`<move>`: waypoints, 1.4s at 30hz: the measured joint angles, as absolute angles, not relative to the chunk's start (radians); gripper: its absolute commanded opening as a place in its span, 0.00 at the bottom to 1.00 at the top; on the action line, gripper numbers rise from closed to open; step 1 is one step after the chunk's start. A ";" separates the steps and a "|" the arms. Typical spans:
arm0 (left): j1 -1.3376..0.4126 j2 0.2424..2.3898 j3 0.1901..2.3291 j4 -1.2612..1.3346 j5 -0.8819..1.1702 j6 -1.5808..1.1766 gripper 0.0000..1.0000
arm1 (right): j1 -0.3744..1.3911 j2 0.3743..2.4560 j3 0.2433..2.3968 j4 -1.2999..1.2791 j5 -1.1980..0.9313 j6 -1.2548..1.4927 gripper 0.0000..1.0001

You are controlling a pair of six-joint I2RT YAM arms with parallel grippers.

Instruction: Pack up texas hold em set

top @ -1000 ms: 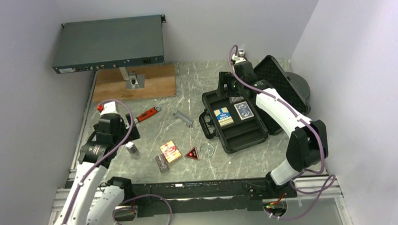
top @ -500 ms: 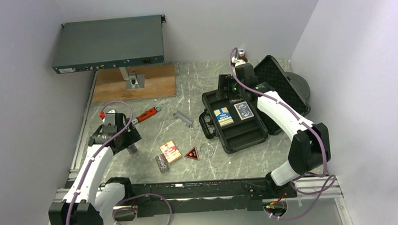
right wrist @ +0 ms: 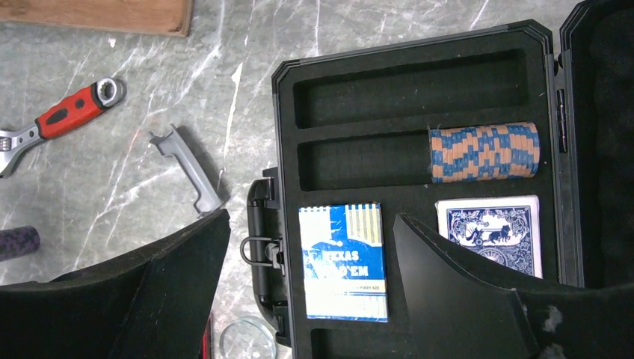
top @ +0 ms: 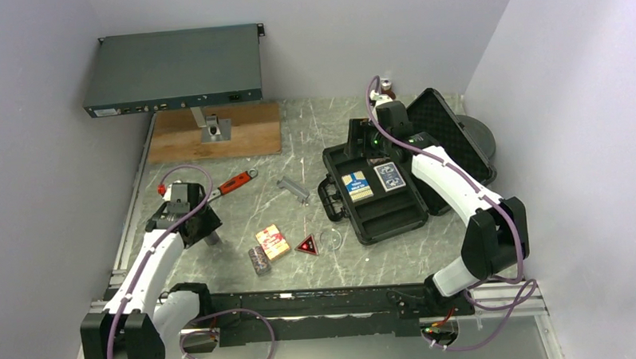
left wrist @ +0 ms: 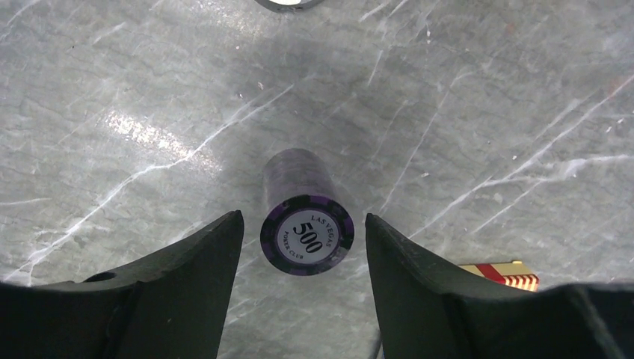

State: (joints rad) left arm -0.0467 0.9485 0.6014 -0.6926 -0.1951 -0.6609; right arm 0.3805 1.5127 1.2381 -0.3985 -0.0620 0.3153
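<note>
The black case (top: 377, 213) lies open at the right, lid (top: 451, 135) tipped back. In its slots sit a blue-yellow card box (right wrist: 342, 262), a blue card box (right wrist: 490, 232) and a row of orange-blue chips (right wrist: 484, 152). My right gripper (right wrist: 310, 215) hovers open above the case, holding nothing. A purple chip stack (left wrist: 303, 224) stands on the table between the fingers of my left gripper (left wrist: 303, 217), with a gap on each side. On the table lie a red-orange card box (top: 272, 242), a red triangle (top: 307, 244), a clear disc (top: 330, 240) and another chip stack (top: 259, 261).
A red-handled wrench (top: 235, 182) and a grey bracket (top: 293, 188) lie mid-table. A wooden board (top: 215, 131) with a grey rack unit (top: 175, 69) above it fills the back left. A dark round spool (top: 479, 138) sits behind the case lid.
My left gripper has moved in around the purple chip stack and its jaws have narrowed. The right gripper has stayed in place over the case.
</note>
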 measured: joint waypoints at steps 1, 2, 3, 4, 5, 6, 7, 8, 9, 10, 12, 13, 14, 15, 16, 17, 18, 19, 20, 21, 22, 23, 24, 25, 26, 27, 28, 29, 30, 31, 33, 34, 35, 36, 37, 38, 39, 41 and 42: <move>-0.046 0.952 0.598 -0.688 -0.199 -0.663 0.64 | 0.381 1.510 1.237 -0.398 -0.062 0.315 0.84; -0.046 0.956 0.594 -0.682 -0.201 -0.664 0.63 | 0.381 1.507 1.236 -0.398 -0.062 0.314 0.84; -0.046 0.962 0.591 -0.678 -0.202 -0.666 0.60 | 0.381 1.505 1.236 -0.398 -0.062 0.313 0.84; -0.045 0.970 0.588 -0.670 -0.205 -0.666 0.57 | 0.381 1.503 1.235 -0.397 -0.063 0.313 0.84; -0.045 0.974 0.584 -0.664 -0.208 -0.666 0.54 | 0.381 1.501 1.235 -0.396 -0.062 0.313 0.84; -0.044 0.976 0.577 -0.653 -0.209 -0.666 0.50 | 0.381 1.501 1.235 -0.395 -0.062 0.313 0.84; -0.044 0.976 0.573 -0.647 -0.208 -0.667 0.47 | 0.381 1.501 1.235 -0.395 -0.063 0.313 0.84; -0.044 0.975 0.569 -0.635 -0.208 -0.666 0.44 | 0.381 1.501 1.235 -0.395 -0.063 0.313 0.84; -0.044 0.974 0.568 -0.633 -0.208 -0.666 0.42 | 0.381 1.501 1.234 -0.395 -0.063 0.313 0.84; -0.044 0.971 0.567 -0.631 -0.209 -0.666 0.42 | 0.381 1.500 1.234 -0.395 -0.063 0.313 0.84; -0.044 0.965 0.563 -0.627 -0.210 -0.664 0.44 | 0.381 1.500 1.233 -0.395 -0.063 0.313 0.84; -0.044 0.960 0.560 -0.625 -0.210 -0.664 0.46 | 0.381 1.500 1.233 -0.395 -0.063 0.313 0.84; -0.044 0.957 0.559 -0.625 -0.209 -0.664 0.49 | 0.381 1.500 1.233 -0.395 -0.063 0.313 0.84; -0.044 0.952 0.557 -0.624 -0.208 -0.663 0.51 | 0.381 1.501 1.233 -0.395 -0.063 0.313 0.84; -0.044 0.947 0.554 -0.625 -0.208 -0.662 0.53 | 0.381 1.500 1.233 -0.395 -0.063 0.313 0.84; -0.044 0.943 0.553 -0.625 -0.207 -0.662 0.54 | 0.381 1.501 1.233 -0.395 -0.063 0.313 0.84; -0.044 0.938 0.550 -0.625 -0.206 -0.661 0.54 | 0.381 1.500 1.233 -0.395 -0.063 0.313 0.84; -0.044 0.934 0.548 -0.625 -0.205 -0.660 0.55 | 0.381 1.500 1.233 -0.395 -0.063 0.313 0.84; -0.044 0.929 0.547 -0.626 -0.202 -0.661 0.55 | 0.381 1.501 1.233 -0.395 -0.063 0.313 0.84; -0.044 0.925 0.547 -0.625 -0.200 -0.661 0.54 | 0.381 1.500 1.233 -0.395 -0.063 0.313 0.84; -0.044 0.921 0.547 -0.625 -0.199 -0.661 0.55 | 0.381 1.501 1.233 -0.395 -0.064 0.313 0.84; -0.044 0.919 0.547 -0.625 -0.199 -0.661 0.55 | 0.381 1.501 1.233 -0.395 -0.064 0.313 0.84; -0.044 0.918 0.547 -0.625 -0.199 -0.661 0.55 | 0.381 1.501 1.233 -0.395 -0.065 0.313 0.84; -0.044 0.918 0.547 -0.625 -0.199 -0.661 0.54 | 0.381 1.501 1.233 -0.395 -0.065 0.312 0.84; -0.044 0.918 0.547 -0.625 -0.199 -0.659 0.53 | 0.381 1.501 1.233 -0.395 -0.066 0.312 0.84; -0.044 0.918 0.547 -0.625 -0.199 -0.658 0.51 | 0.381 1.501 1.233 -0.395 -0.066 0.312 0.84; -0.044 0.918 0.547 -0.625 -0.199 -0.658 0.50 | 0.381 1.501 1.233 -0.395 -0.066 0.311 0.84; -0.044 0.918 0.547 -0.625 -0.198 -0.656 0.46 | 0.381 1.501 1.233 -0.395 -0.066 0.309 0.84; -0.044 0.918 0.547 -0.625 -0.197 -0.654 0.36 | 0.381 1.501 1.233 -0.395 -0.067 0.308 0.84; -0.044 0.918 0.547 -0.624 -0.196 -0.652 0.24 | 0.381 1.501 1.233 -0.395 -0.068 0.307 0.84; -0.044 0.916 0.546 -0.617 -0.188 -0.641 0.01 | 0.381 1.501 1.233 -0.395 -0.071 0.305 0.84; -0.044 0.916 0.546 -0.614 -0.186 -0.639 0.00 | 0.381 1.501 1.233 -0.395 -0.073 0.305 0.84; -0.044 0.916 0.546 -0.611 -0.181 -0.636 0.00 | 0.381 1.501 1.233 -0.395 -0.075 0.305 0.84; -0.044 0.916 0.546 -0.610 -0.178 -0.635 0.00 | 0.381 1.501 1.233 -0.395 -0.079 0.304 0.84; -0.044 0.916 0.546 -0.610 -0.175 -0.632 0.00 | 0.381 1.501 1.233 -0.395 -0.082 0.302 0.84; -0.044 0.915 0.546 -0.610 -0.171 -0.629 0.00 | 0.381 1.501 1.233 -0.395 -0.085 0.301 0.84; -0.043 0.913 0.546 -0.610 -0.162 -0.625 0.00 | 0.381 1.501 1.232 -0.393 -0.089 0.298 0.84; -0.043 0.908 0.546 -0.611 -0.136 -0.617 0.00 | 0.385 1.501 1.227 -0.383 -0.102 0.292 0.84; -0.043 0.902 0.546 -0.612 -0.113 -0.611 0.00 | 0.389 1.501 1.223 -0.376 -0.112 0.289 0.84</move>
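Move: Standing almost between the left hand's open fingers is the purple chip stack, its middle about 1 cm ahead and 3 cm below the hand point. The red-and-yellow card box lies some 18 cm to the right and 1 cm back; the dark chip tube lies about 14 cm right and 6 cm back, and the wrench about 15 cm ahead and 4 cm right, all near 6 cm lower. From the right hand, the chip stack is roughly 44 cm left, 17 cm back and 15 cm below. Sinking about 1 cm around the top of the purple chip stack, the left hand closes its fingers, lets them open slightly, then closes again to pinch the stack from both sides. It rises back by around half a centimetre, then edges just under 1 cm to the right, towards the card box, turning a few degrees clockwise with the stack in its grip. ##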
